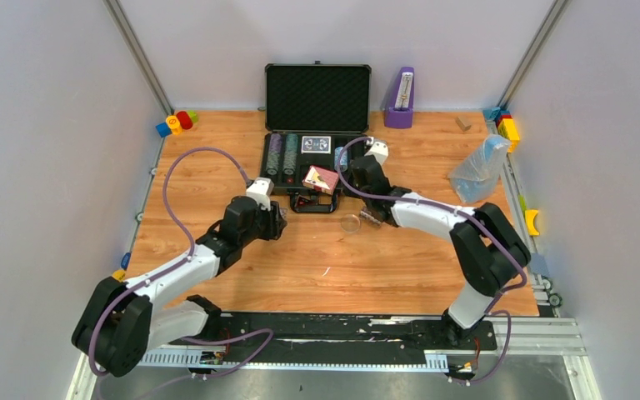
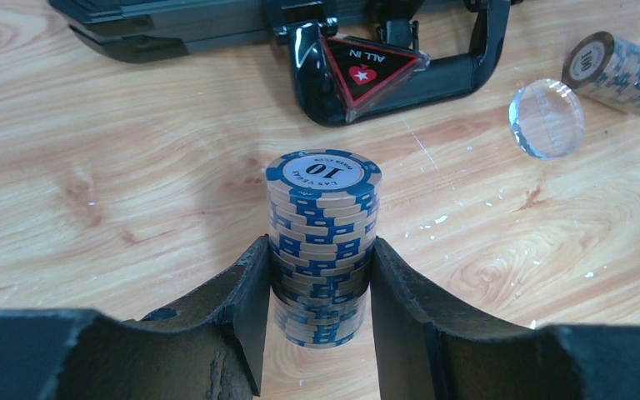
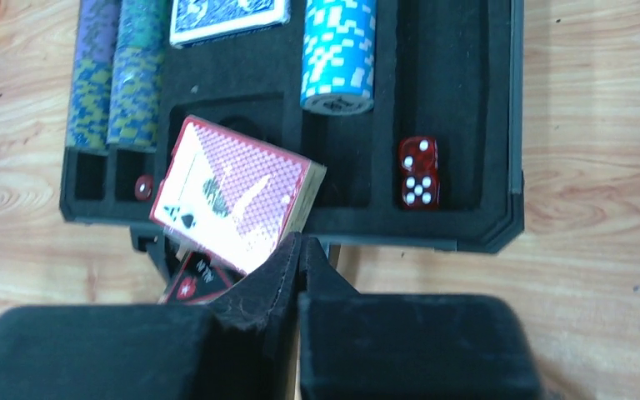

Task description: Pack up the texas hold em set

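Observation:
The black case [image 1: 277, 171] lies open at the back, lid [image 1: 317, 97] upright. Its tray [image 3: 458, 125] holds a blue deck [image 3: 227, 17], rows of chips [image 3: 339, 50] and red dice [image 3: 419, 171]. A red deck [image 3: 233, 192] rests tilted over the tray's front edge. My right gripper [image 3: 300, 242] is shut on nothing, just in front of that edge, at the deck's corner. My left gripper [image 2: 319, 250] is shut on a blue-and-tan chip stack [image 2: 323, 208] marked 10, in front of the case handle [image 2: 417, 79].
An ALL IN triangle [image 2: 367, 67] sits inside the handle. A clear round disc [image 2: 547, 117] and a loose chip stack lying on its side [image 2: 625, 71] rest on the wood to the right. Purple metronome [image 1: 399, 98] stands at the back, plastic bag [image 1: 477, 169] at the right, toy blocks [image 1: 177, 122] along the sides.

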Available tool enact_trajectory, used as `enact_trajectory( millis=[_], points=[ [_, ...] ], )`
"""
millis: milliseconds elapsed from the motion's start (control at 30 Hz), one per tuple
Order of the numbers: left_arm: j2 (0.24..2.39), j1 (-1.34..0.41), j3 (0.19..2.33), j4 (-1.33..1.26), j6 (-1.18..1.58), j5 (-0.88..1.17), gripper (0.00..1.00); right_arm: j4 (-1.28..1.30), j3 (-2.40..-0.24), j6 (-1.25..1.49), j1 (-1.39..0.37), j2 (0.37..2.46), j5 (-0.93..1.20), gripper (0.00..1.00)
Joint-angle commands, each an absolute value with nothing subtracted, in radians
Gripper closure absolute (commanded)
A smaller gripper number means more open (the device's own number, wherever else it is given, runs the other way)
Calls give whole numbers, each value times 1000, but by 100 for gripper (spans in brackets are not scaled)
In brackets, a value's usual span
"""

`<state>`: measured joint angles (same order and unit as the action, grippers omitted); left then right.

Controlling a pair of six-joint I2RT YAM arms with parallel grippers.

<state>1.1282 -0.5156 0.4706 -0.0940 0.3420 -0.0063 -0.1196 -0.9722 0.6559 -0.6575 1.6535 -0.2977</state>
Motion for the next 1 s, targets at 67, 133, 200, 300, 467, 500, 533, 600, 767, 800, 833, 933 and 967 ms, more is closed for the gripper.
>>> enact_trajectory(
  millis=[67, 133, 200, 300, 467, 500, 533, 600, 767, 800, 833, 933, 967],
  points=[
    [1031, -514, 444, -331, 346, -57, 100, -121, -1126, 687, -614, 1787, -316, 100],
    [1032, -514, 443, -332, 348, -56, 100, -114, -1162, 689, -607, 1828, -316, 100],
    [1032, -514, 443, -331, 350, -55, 100, -111, -1192, 691, -600, 1867, -313, 100],
    [1030, -514, 444, -331, 349, -45, 100, -105, -1239, 690, -593, 1919, -311, 100],
    [1017, -514, 442, -327, 343, -55, 100, -98, -1314, 692, -571, 1990, -325, 100],
    [1015, -514, 441, -328, 341, -57, 100, -97, -1331, 693, -563, 2005, -323, 100],
    [1015, -514, 440, -329, 341, -57, 100, -92, -1350, 691, -555, 2026, -319, 100],
    [1019, -514, 440, -330, 340, -56, 100, -69, -1400, 699, -536, 2059, -309, 100],
    [1024, -514, 442, -334, 339, -50, 100, -54, -1499, 693, -513, 2117, -285, 100],
    [1024, -514, 442, -334, 338, -49, 100, -52, -1514, 689, -510, 2128, -282, 100],
    [1024, -514, 443, -332, 338, -49, 100, -45, -1532, 686, -507, 2138, -282, 100],
    [1022, -514, 443, -330, 337, -50, 100, -21, -1578, 683, -493, 2167, -270, 99],
    [1022, -514, 443, -330, 338, -50, 100, -15, -1591, 682, -489, 2174, -256, 99]
  ],
)
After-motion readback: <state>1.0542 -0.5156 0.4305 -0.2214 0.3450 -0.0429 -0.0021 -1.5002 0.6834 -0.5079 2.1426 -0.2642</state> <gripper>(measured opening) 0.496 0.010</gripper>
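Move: Ahead of the right hand, its fingers already shut, the light-blue chip roll lies in its slot in the case: about 13 cm forward, straight ahead, some 6 cm lower. The red card pack is about 6 cm forward and 6 cm left, the dice about 6 cm forward and 4 cm right, the blue card deck some 18 cm forward and 8 cm left. From the left hand the light-blue roll is about 24 cm forward and 18 cm right. Reaching in over the case's front edge between the red pack and the dice, the right hand goes about 13 cm forward and sinks some 5 cm, levelling out near the end; its shut fingertips meet the roll's near end and push the roll forward along its slot. The left hand rises about 3 cm, keeping its grip on the white-and-blue roll, then holds still. ##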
